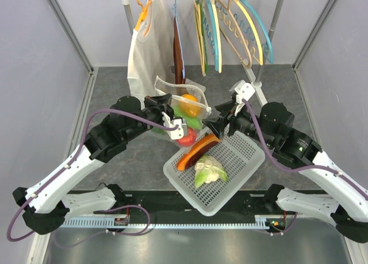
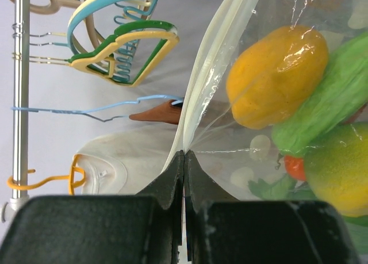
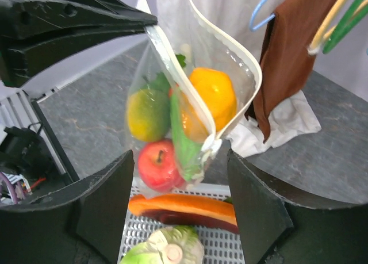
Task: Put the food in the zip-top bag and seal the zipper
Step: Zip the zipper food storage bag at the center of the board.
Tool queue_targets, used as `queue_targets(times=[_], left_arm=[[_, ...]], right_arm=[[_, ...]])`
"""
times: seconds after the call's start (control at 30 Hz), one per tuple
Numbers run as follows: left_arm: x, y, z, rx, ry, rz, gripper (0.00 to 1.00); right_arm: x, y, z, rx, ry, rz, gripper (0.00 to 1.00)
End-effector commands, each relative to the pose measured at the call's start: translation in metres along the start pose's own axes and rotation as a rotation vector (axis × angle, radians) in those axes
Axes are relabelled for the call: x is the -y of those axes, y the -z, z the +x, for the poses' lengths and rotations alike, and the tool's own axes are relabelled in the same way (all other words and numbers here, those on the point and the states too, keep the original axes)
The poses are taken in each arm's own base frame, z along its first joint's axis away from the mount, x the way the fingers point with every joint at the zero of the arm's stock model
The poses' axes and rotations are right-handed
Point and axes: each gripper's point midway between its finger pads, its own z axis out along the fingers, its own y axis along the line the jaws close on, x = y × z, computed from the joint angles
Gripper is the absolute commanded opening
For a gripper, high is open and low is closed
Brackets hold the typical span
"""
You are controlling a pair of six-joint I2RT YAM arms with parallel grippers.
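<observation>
The zip-top bag [image 1: 179, 103], clear with white dots, hangs off the table with its mouth open. My left gripper [image 2: 185, 156] is shut on the bag's rim, where the pale zipper [image 3: 230, 51] strip runs. Inside the bag are an orange pepper [image 3: 215, 94], a yellow-green pepper [image 3: 146, 114], a green cucumber [image 3: 184, 138] and a red apple [image 3: 156, 163]. My right gripper [image 3: 177, 160] stands open high above the white basket [image 1: 241, 155], its fingers either side of the corner of the bag's mouth without touching it. A long orange piece [image 1: 198, 151] and a cauliflower [image 1: 210, 171] lie in the basket.
Behind the bag, a clothes rack [image 1: 270, 28] carries several coloured hangers [image 1: 230, 28], a white garment [image 1: 146, 51] and a brown cloth [image 3: 293, 51]. The garment's hem [image 3: 282, 126] trails on the grey table near the bag.
</observation>
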Motion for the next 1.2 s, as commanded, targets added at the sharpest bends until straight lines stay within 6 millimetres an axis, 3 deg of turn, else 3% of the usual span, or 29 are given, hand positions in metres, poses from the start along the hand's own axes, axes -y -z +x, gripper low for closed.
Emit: queue_targets(times=[0.0,0.27,0.4,0.47,0.6,0.7,0.73,0.77,0.9,1.03,1.17], left_arm=[[-0.039,0.01,-0.006,0.008,0.111,-0.145,0.02],[-0.046,0.012,-0.004,-0.002,0.173,-0.177,0.02],[-0.05,0.015,-0.006,0.001,0.209,-0.186,0.02],[-0.048,0.015,-0.004,-0.007,0.241,-0.186,0.02],[-0.04,0.015,0.002,-0.035,0.283,-0.167,0.02],[-0.038,0.018,0.001,-0.031,0.318,-0.162,0.02],[-0.037,0.019,0.003,-0.036,0.33,-0.158,0.02],[-0.035,0.02,0.004,-0.041,0.338,-0.158,0.02],[-0.035,0.027,0.01,-0.055,0.389,-0.161,0.02],[-0.019,0.033,0.01,-0.044,0.455,-0.105,0.02],[0.015,0.043,-0.002,-0.004,0.512,0.057,0.55]], right_arm=[[-0.002,-0.009,-0.013,0.078,-0.045,-0.008,0.73],[0.027,-0.034,0.0,0.05,-0.154,0.096,0.66],[0.022,-0.038,0.001,0.078,-0.165,0.054,0.62],[0.022,-0.041,0.0,0.095,-0.168,0.053,0.55],[0.017,-0.045,0.002,0.11,-0.156,0.01,0.51],[0.015,-0.047,-0.002,0.143,-0.098,-0.02,0.31],[0.016,-0.048,-0.004,0.147,-0.083,-0.021,0.12],[0.019,-0.049,-0.005,0.149,-0.076,-0.008,0.03],[0.031,-0.049,-0.008,0.156,-0.015,0.033,0.0],[0.029,-0.046,-0.017,0.169,0.133,-0.014,0.0],[0.013,-0.043,-0.021,0.155,0.247,-0.135,0.0]])
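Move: The slider at the bag's near right zipper corner is just off my open right fingertips: about 3 cm ahead, 2 cm left, 2 cm lower. The orange fruit in the bag is some 3 cm ahead, 6 cm left and 6 cm below that hand; the apple about 7 cm back, 7 cm left and 14 cm lower. From my left hand, still pinching the rim's other end, the slider is about 13 cm right, 3 cm back, level. I push my right hand about 5 cm forward, easing some 2 cm left and 2 cm down, until the slider corner sits between its fingers, then shut them and pinch it. Meanwhile my left hand nearly holds its place, rolling and tipping its fingers downward by some 25 degrees; last, it drifts 2–3 cm left and parts its fingers to release the rim. ##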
